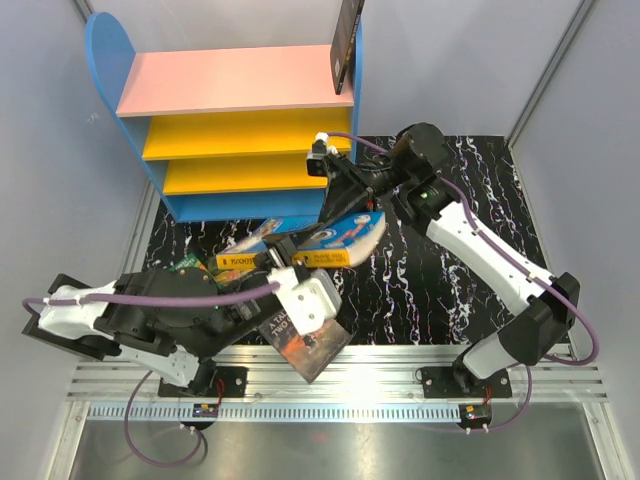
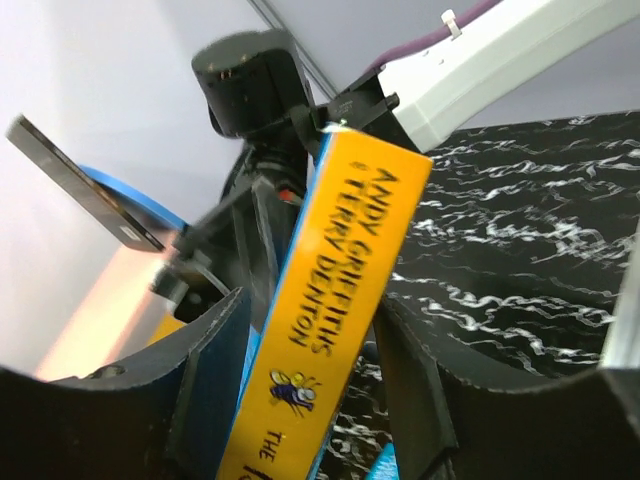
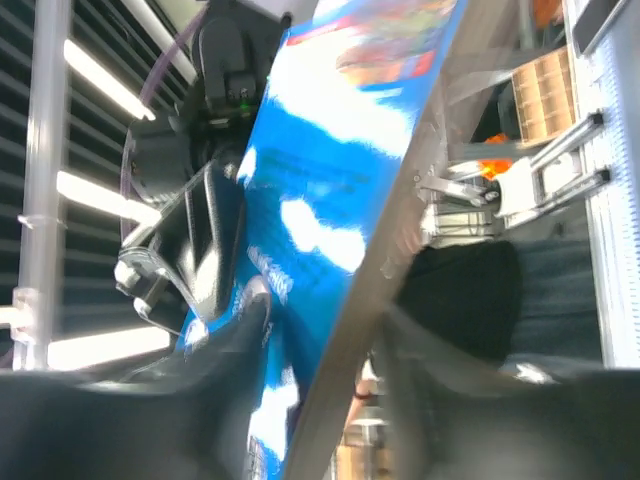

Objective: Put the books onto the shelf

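Observation:
A blue book with a yellow spine hangs tilted in the air in front of the shelf. My right gripper grips its upper end, one finger pressed on the blue cover, though that view is blurred. My left gripper straddles the spine at the lower end, and a gap shows beside its right finger. One dark book leans upright on the pink top board. More books lie on the table, including a dark one near the front edge.
The shelf's two yellow boards hold nothing visible. White walls close in on both sides of the black marbled table. The right arm reaches across from the right. A metal rail runs along the near edge.

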### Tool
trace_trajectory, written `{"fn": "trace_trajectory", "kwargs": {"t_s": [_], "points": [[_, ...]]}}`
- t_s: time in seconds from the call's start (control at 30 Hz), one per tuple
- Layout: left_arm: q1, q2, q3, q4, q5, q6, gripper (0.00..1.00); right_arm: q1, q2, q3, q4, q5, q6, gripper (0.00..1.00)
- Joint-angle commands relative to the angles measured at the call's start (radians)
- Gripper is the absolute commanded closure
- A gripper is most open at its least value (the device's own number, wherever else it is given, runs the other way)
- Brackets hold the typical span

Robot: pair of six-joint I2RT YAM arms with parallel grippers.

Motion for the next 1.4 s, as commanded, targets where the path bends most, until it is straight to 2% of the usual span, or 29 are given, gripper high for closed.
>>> {"fn": "trace_trajectory", "kwargs": {"t_s": [0.0, 0.03, 0.07, 0.13, 0.17, 0.2, 0.23, 0.27, 0.37, 0.43, 0.47, 0.5, 0.53, 0.57, 0.6, 0.63, 0.67, 0.7, 0.8, 0.9, 0.97, 1.0, 1.03, 1.07, 1.1, 1.13, 1.23, 1.37], "points": [[0.028, -0.018, 0.075, -0.064, -0.040, -0.167, 1.00, -0.002, -0.016, 0.134, 0.133, -0.050, 0.650, 0.24], [0.029, -0.019, 0.070, -0.070, -0.026, -0.214, 1.00, -0.037, -0.017, 0.171, 0.104, -0.040, 0.623, 0.18], [0.029, -0.021, 0.066, -0.070, -0.025, -0.232, 1.00, -0.060, -0.019, 0.191, 0.057, -0.035, 0.528, 0.14], [0.031, -0.010, 0.072, -0.074, -0.022, -0.271, 1.00, -0.144, -0.045, 0.222, -0.176, -0.030, 0.387, 0.07], [0.031, -0.007, 0.078, -0.073, -0.022, -0.279, 1.00, -0.175, -0.059, 0.239, -0.271, -0.027, 0.231, 0.06], [0.031, -0.001, 0.086, -0.070, -0.023, -0.287, 1.00, -0.215, -0.082, 0.251, -0.477, -0.027, 0.149, 0.06], [0.037, 0.005, 0.098, -0.067, -0.020, -0.299, 1.00, -0.249, -0.094, 0.262, -0.563, -0.024, 0.074, 0.01], [0.045, 0.010, 0.105, -0.065, -0.017, -0.305, 1.00, -0.313, -0.117, 0.277, -0.621, -0.015, -0.027, 0.00], [0.083, 0.031, 0.125, -0.065, -0.012, -0.339, 1.00, -0.367, -0.145, 0.268, -0.654, 0.000, -0.097, 0.00], [0.121, 0.042, 0.136, -0.071, 0.001, -0.383, 1.00, -0.425, -0.169, 0.288, -0.773, 0.029, -0.186, 0.00], [0.137, 0.053, 0.148, -0.071, 0.011, -0.402, 1.00, -0.448, -0.181, 0.304, -0.847, 0.042, -0.333, 0.00], [0.170, 0.061, 0.158, -0.076, 0.018, -0.419, 1.00, -0.495, -0.185, 0.326, -1.057, 0.080, -0.432, 0.00], [0.189, 0.068, 0.165, -0.082, 0.029, -0.454, 1.00, -0.514, -0.180, 0.376, -1.177, 0.106, -0.538, 0.00], [0.233, 0.080, 0.190, -0.087, 0.040, -0.472, 1.00, -0.522, -0.159, 0.413, -1.305, 0.140, -0.770, 0.00], [0.259, 0.087, 0.198, -0.090, 0.049, -0.494, 1.00, -0.528, -0.130, 0.467, -1.608, 0.257, -0.909, 0.00], [0.288, 0.090, 0.208, -0.085, 0.069, -0.534, 1.00, -0.527, -0.093, 0.639, -1.783, 0.360, -1.056, 0.00], [0.314, 0.096, 0.220, -0.085, 0.072, -0.549, 1.00, -0.519, 0.005, 0.753, -1.953, 0.498, -1.314, 0.00], [0.354, 0.111, 0.246, -0.081, 0.070, -0.558, 1.00, -0.507, 0.021, 0.835, -2.096, 0.754, -1.382, 0.00], [0.416, 0.142, 0.332, -0.067, 0.025, -0.536, 1.00, -0.493, -0.060, 0.745, -2.084, 1.053, -1.458, 0.00], [0.479, 0.199, 0.398, -0.029, -0.037, -0.468, 1.00, -0.491, -0.146, 0.596, -2.053, 1.158, -1.482, 0.00], [0.519, 0.226, 0.412, 0.060, -0.055, -0.414, 1.00, -0.494, -0.197, 0.504, -2.030, 1.172, -1.493, 0.00], [0.551, 0.225, 0.385, 0.132, -0.066, -0.385, 1.00, -0.493, -0.241, 0.477, -2.018, 1.165, -1.495, 0.00], [0.563, 0.214, 0.344, 0.344, -0.084, -0.292, 1.00, -0.493, -0.261, 0.419, -2.012, 1.151, -1.495, 0.00], [0.574, 0.191, 0.217, 0.481, -0.089, -0.234, 1.00, -0.493, -0.298, 0.392, -2.007, 1.134, -1.495, 0.00], [0.592, 0.186, 0.166, 0.611, -0.091, -0.174, 1.00, -0.493, -0.315, 0.366, -1.998, 1.104, -1.493, 0.00], [0.604, 0.191, 0.124, 0.850, -0.097, -0.073, 1.00, -0.493, -0.333, 0.322, -1.995, 1.090, -1.492, 0.00], [0.666, 0.303, 0.147, 1.094, -0.083, 0.055, 1.00, -0.493, -0.402, 0.265, -1.984, 1.054, -1.504, 0.00], [0.720, 0.512, 0.344, 1.243, 0.053, 0.106, 1.00, -0.493, -0.485, 0.211, -1.996, 1.076, -1.544, 0.00]]}}
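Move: The blue-and-yellow book is already in the left gripper; its slot on the shelf's pink top lies about 32 cm ahead of that hand, 2 cm right and 5 cm up. The dark book standing there is some 33 cm ahead, 5 cm right, 6 cm up; A Tale of Two Cities lies on the table about 48 cm below, 7 cm left. From the right hand, the slot is roughly 29 cm ahead, 2 cm right, 8 cm up. Open the right gripper fully to let go of the book, then draw it away right and forward, first rising, then sinking, swinging clockwise until it points forward, left and down. Keep the left grip shut on the book, hold nearly still at first, then carry it about 23 cm forward and 9 cm up towards the dark book, turning the fingers some 40 degrees counter-clockwise to face the shelf. ##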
